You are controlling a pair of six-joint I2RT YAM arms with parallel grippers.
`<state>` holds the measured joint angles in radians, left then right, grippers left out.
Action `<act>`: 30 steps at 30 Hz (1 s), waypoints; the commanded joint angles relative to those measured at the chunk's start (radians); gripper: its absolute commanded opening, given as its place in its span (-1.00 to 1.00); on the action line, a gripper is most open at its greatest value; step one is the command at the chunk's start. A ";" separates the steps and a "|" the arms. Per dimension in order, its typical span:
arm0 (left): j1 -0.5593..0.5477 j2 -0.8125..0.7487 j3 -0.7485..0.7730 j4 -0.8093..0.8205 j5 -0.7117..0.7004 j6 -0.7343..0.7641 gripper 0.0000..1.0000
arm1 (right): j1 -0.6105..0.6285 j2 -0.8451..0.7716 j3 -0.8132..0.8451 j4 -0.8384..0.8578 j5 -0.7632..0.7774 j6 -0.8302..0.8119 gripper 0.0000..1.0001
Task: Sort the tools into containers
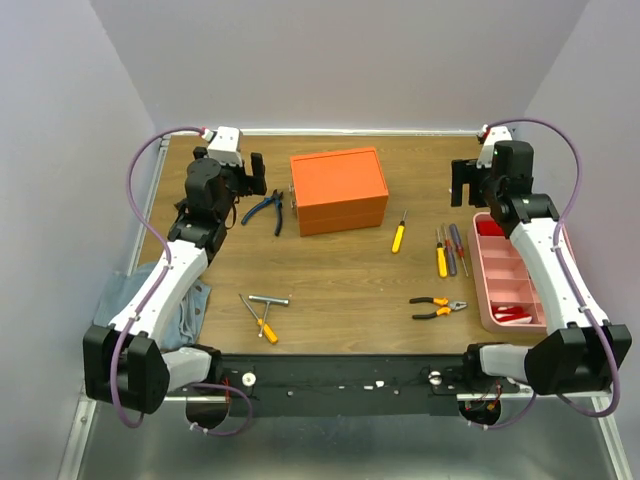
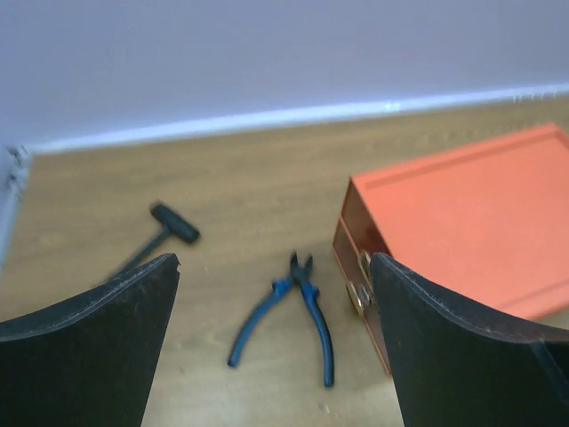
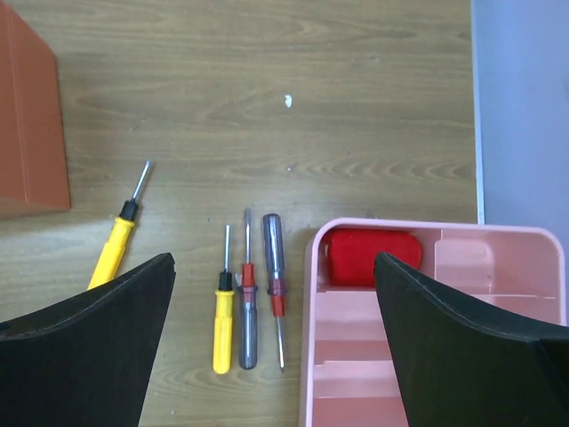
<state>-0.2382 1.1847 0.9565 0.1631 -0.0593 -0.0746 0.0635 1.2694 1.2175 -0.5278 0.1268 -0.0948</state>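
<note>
The orange box (image 1: 338, 188) stands at the back centre, its drawer latches (image 2: 359, 283) facing left. Blue-handled pliers (image 2: 293, 302) lie left of it, with a black mallet further left. My left gripper (image 1: 245, 177) hovers open above the pliers, empty. My right gripper (image 1: 466, 184) hangs open and empty over the far end of the pink tray (image 1: 488, 285). Beside the tray lie a yellow screwdriver (image 3: 221, 325), a red-collared one (image 3: 247, 311) and a purple one (image 3: 273, 258). Another yellow screwdriver (image 1: 399, 235) lies nearer the box.
Orange-handled pliers (image 1: 437, 308) lie at the front right. A silver T-wrench (image 1: 268, 300) and an orange-handled screwdriver (image 1: 264, 327) lie at the front left. A grey-blue cloth (image 1: 190, 305) sits under the left arm. Red items (image 3: 369, 256) are in the tray's compartments.
</note>
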 commanded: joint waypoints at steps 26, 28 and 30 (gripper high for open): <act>0.092 0.427 0.182 -0.111 0.191 -0.214 -0.86 | 0.136 0.363 0.244 0.101 -0.604 0.050 0.00; 0.096 0.464 0.192 -0.079 0.273 -0.215 -0.84 | 0.162 0.369 0.244 0.104 -0.615 0.034 -0.04; 0.100 0.486 0.211 -0.066 0.335 -0.238 -0.62 | 0.191 0.378 0.249 0.103 -0.641 0.020 -0.05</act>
<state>-0.1497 1.6215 1.1130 0.0528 0.0937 -0.2649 0.1963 1.6302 1.4372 -0.4480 -0.4358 -0.0528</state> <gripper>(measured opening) 0.080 0.481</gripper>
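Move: The orange box's drawer knobs lie about 8 cm ahead of the left hand, 9 cm to its right and 24 cm below; the blue pliers lie some 6 cm ahead, 4 cm right, on the table, and the hammer roughly 10 cm ahead, 12 cm left. From the right hand the box's middle is about 12 cm ahead, 27 cm left and 19 below, the lone yellow screwdriver 4 cm ahead and 12 cm left. Left hand drops about 14 cm towards the knobs, closing; right swings 16 cm left towards the box, half-closing. ##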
